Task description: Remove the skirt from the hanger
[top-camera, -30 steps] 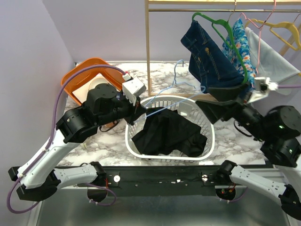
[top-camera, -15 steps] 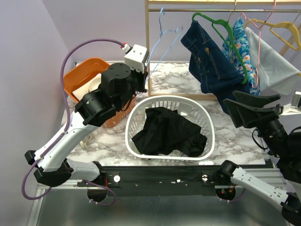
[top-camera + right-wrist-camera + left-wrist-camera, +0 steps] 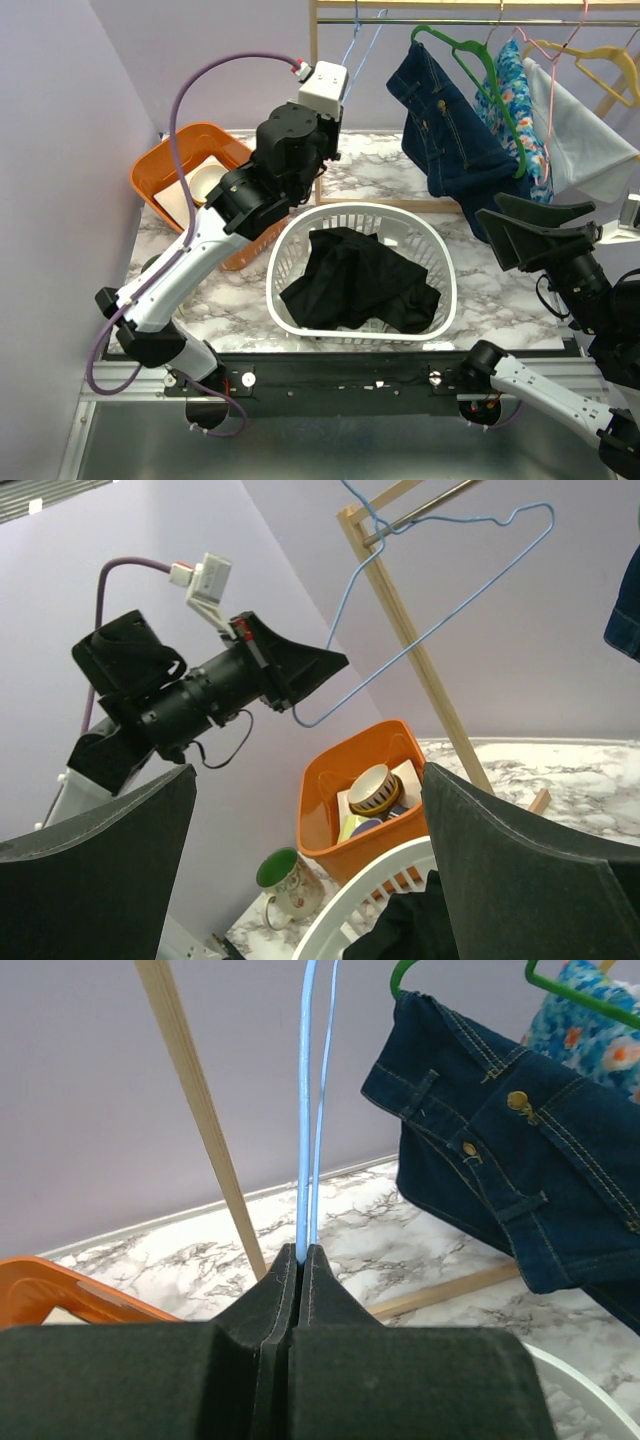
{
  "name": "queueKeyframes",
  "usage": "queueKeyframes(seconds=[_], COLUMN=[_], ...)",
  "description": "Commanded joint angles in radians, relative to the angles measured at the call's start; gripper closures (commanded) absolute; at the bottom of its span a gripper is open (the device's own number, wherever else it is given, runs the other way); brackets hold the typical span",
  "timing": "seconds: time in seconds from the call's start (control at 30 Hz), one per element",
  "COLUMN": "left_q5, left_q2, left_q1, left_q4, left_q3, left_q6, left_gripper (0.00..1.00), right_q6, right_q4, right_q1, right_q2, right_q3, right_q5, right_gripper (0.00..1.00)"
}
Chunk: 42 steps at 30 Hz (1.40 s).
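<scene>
The black skirt lies crumpled in the white laundry basket, free of any hanger; the right wrist view shows an edge of it. My left gripper is raised beside the wooden rack and shut on the lower corner of a bare blue wire hanger. In the left wrist view the wire rises straight out of the closed tips. From the right wrist view the hanger has its hook at the rack rod. My right gripper is open and empty, right of the basket.
An orange bin with a bowl stands at the back left, a mug near it. On the wooden rack hang a denim garment on a green hanger, a floral one, a grey one and a yellow hanger.
My left arm has lifted the blue hanger from over the basket up to the rack rod. My right arm drew back from the basket to the right, then held still.
</scene>
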Motion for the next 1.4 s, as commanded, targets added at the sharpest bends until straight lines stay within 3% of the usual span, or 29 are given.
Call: queueKeyframes(seconds=[0.0,0.37,0.4,0.43,0.53,0.7,0.9,1.0,1.27,1.37], left_q5=[-0.068,-0.048,-0.040,-0.016,0.017,0.067,0.168,0.215,0.285,0.334], left_q2=[0.049,0.081,0.081,0.081,0.069,0.035,-0.034,-0.065,-0.295,-0.396], left_q1=[0.000,0.006,0.006,0.006,0.006,0.006,0.006,0.006,0.006,0.006], left_q4=[0.051,0.034,0.019,0.009,-0.017,-0.034,-0.112,-0.148,-0.089,-0.044], left_q3=[0.046,0.008,0.013,0.014,0.008,-0.026,-0.009,-0.018,-0.279,-0.384], left_q6=[0.020,-0.030,-0.031,-0.033,-0.036,-0.036,-0.053,-0.066,-0.079,-0.051], left_gripper=[1.00,1.00,0.97,0.79,0.61,0.50,0.23,0.01,0.01,0.01], right_q6=[0.021,0.022,0.019,0.012,-0.027,-0.039,-0.120,-0.226,-0.511,-0.591], right_q4=[-0.032,-0.066,-0.071,-0.080,-0.085,-0.089,-0.141,-0.180,-0.215,-0.245], right_q1=[-0.004,-0.004,-0.004,-0.004,-0.004,-0.004,-0.002,-0.002,-0.005,-0.023], right_q2=[-0.001,-0.008,-0.004,0.000,0.006,0.012,0.100,0.198,0.460,0.574], right_q3=[-0.006,-0.022,-0.020,-0.016,-0.013,-0.006,0.069,0.141,0.413,0.515], right_q5=[0.002,0.028,0.034,0.043,0.057,0.087,0.198,0.340,0.520,0.502], right_gripper=[0.00,0.00,0.00,0.00,0.00,0.00,0.01,0.01,0.01,0.06])
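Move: Up ahead of the left hand, which grips one end of the empty blue hanger, is the place for the hook: the left end of the rack's rod, about 14 cm forward, 5 cm right and 14 cm above. The rack post's top stands some 5 cm left of that place, level with it. The jeans hang about 10 cm ahead of the left hand, 18 cm right and 5 cm below. From the open right hand the jeans lie roughly 25 cm ahead, 3 cm right and 6 cm below. Easing the hanger a couple of centimetres forward, right and down to settle its hook on the rod, the left hand then opens wide, lets go, and draws back about 9 cm and some 4 cm left, away from the rack. The right hand, empty and open throughout, sinks slightly, then swings about 11 cm forward towards the jeans, wrist turning clockwise and rolling its left side down, each nearly 30 degrees. ##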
